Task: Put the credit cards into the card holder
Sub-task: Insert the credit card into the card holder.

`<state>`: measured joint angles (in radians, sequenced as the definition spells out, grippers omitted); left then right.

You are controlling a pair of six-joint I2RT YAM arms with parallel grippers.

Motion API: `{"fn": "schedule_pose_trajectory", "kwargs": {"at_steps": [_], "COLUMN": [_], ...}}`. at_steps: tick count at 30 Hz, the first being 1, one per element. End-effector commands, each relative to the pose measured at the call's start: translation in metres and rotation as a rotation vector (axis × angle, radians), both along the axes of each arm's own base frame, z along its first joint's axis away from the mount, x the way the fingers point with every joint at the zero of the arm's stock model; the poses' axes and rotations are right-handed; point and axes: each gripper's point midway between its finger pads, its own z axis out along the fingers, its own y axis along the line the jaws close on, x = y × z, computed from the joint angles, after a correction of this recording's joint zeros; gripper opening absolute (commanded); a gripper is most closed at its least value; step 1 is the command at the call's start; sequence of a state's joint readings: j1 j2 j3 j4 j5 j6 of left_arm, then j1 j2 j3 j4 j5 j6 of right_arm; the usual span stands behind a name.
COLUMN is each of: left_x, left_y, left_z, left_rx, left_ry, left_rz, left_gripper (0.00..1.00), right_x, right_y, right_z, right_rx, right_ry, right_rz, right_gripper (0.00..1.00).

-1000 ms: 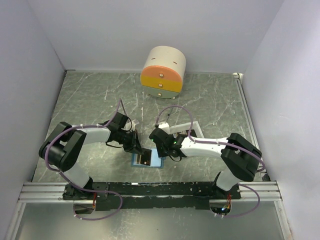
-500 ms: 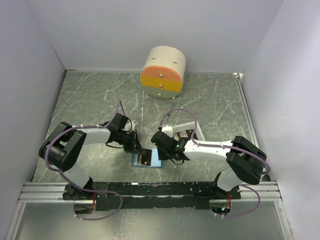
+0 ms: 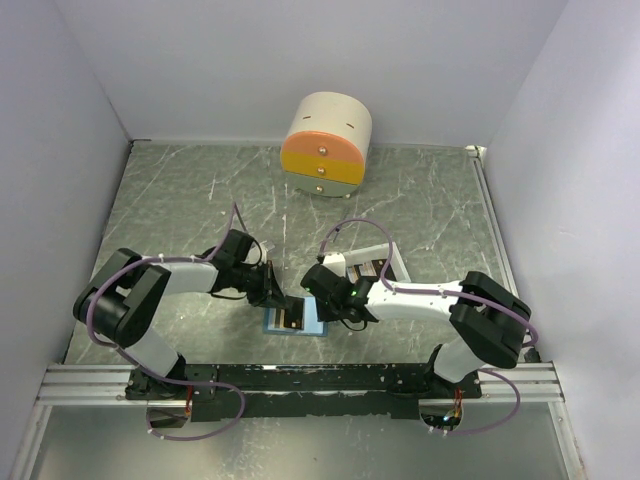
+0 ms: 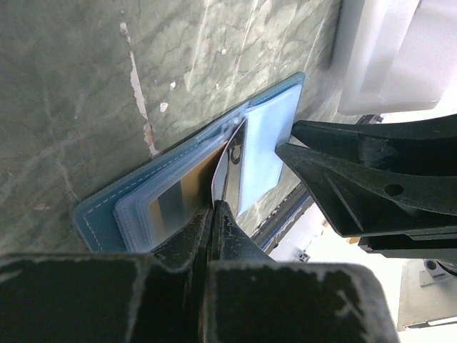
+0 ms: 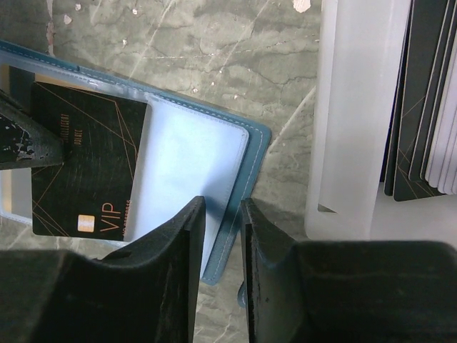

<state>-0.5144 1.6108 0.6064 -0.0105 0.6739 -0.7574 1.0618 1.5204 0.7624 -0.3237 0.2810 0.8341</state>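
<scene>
The card holder (image 3: pixel 296 321) lies open on the table between the two arms, light blue (image 5: pixel 191 166) with a darker stitched rim (image 4: pixel 96 214). A black credit card (image 5: pixel 86 171) with gold "VIP" lettering rests over its left half, one edge against the pale inner pocket. My left gripper (image 3: pixel 276 298) is shut on that card's outer edge (image 4: pixel 216 209). My right gripper (image 5: pixel 222 214) hangs over the holder's right edge, its jaws a narrow gap apart with the rim showing flat between them. More credit cards (image 5: pixel 423 100) stand stacked in the white tray.
The shallow white tray (image 3: pixel 390 258) sits just right of the holder, its wall (image 5: pixel 343 121) close to my right fingers. A round cream drawer box (image 3: pixel 326 143) with orange and yellow fronts stands at the back. White walls close in the table.
My right gripper has shifted slightly down and right, uncovering more of the tray. My left gripper keeps its hold on the card and has barely moved.
</scene>
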Motion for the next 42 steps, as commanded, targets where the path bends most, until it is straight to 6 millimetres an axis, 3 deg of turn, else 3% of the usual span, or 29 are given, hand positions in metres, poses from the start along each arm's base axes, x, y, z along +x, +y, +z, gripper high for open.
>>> {"fn": "schedule_pose_trajectory", "kwargs": {"at_steps": [1,20,25,30,37,42], "left_x": [-0.001,-0.006,0.002,0.011,0.015,0.008], "left_y": [-0.002,-0.016,-0.009,-0.003,0.007,0.004], "left_z": [-0.003,-0.008,-0.003,0.017,0.037,0.042], "left_rx": [-0.011,0.022,0.088,0.123,0.15,0.108], "left_ry": [-0.025,-0.05,-0.069,-0.105,-0.154,-0.142], "left_rz": [0.007,-0.051,-0.004,0.051,0.114,0.106], "left_gripper": [0.07,0.07,0.24,0.43,0.47,0.48], "right_x": [-0.007,-0.005,-0.005,-0.007,-0.009,-0.01], "right_y": [-0.003,0.003,0.005,0.009,0.015,0.016], "right_z": [-0.01,-0.012,-0.01,-0.007,-0.008,-0.008], "right_rx": [-0.022,-0.022,-0.023,0.008,0.038,0.05], "right_ry": [0.022,0.023,0.021,0.026,0.036,0.037], "right_rz": [0.001,0.016,0.018,0.027,0.032,0.031], "right_gripper": [0.26,0.23,0.23,0.22,0.21,0.21]}}
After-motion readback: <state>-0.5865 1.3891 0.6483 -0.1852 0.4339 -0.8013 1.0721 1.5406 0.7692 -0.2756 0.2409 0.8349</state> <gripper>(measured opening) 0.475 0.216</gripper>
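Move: The left hand already pinches the black VIP card by its left edge; the card's middle is about 2 cm right, 1 cm back and 1 cm lower. The clear right-hand pocket of the card holder is centred some 6 cm right and 1 cm back, the tan card about 2 cm left and 1 cm back. The right hand still grips the holder's right edge, with that pocket's middle about 2 cm left and 1 cm ahead. Rightwards and a little back, the left hand slides the pinched card about 1.5 cm into the clear pocket, then opens its fingers, lets go and rises some 3.5 cm off it, drifting forward and left with a slight wrist tilt. The right hand keeps hold of the holder's edge, nearly still at first, then drags it about 1.5 cm left. ##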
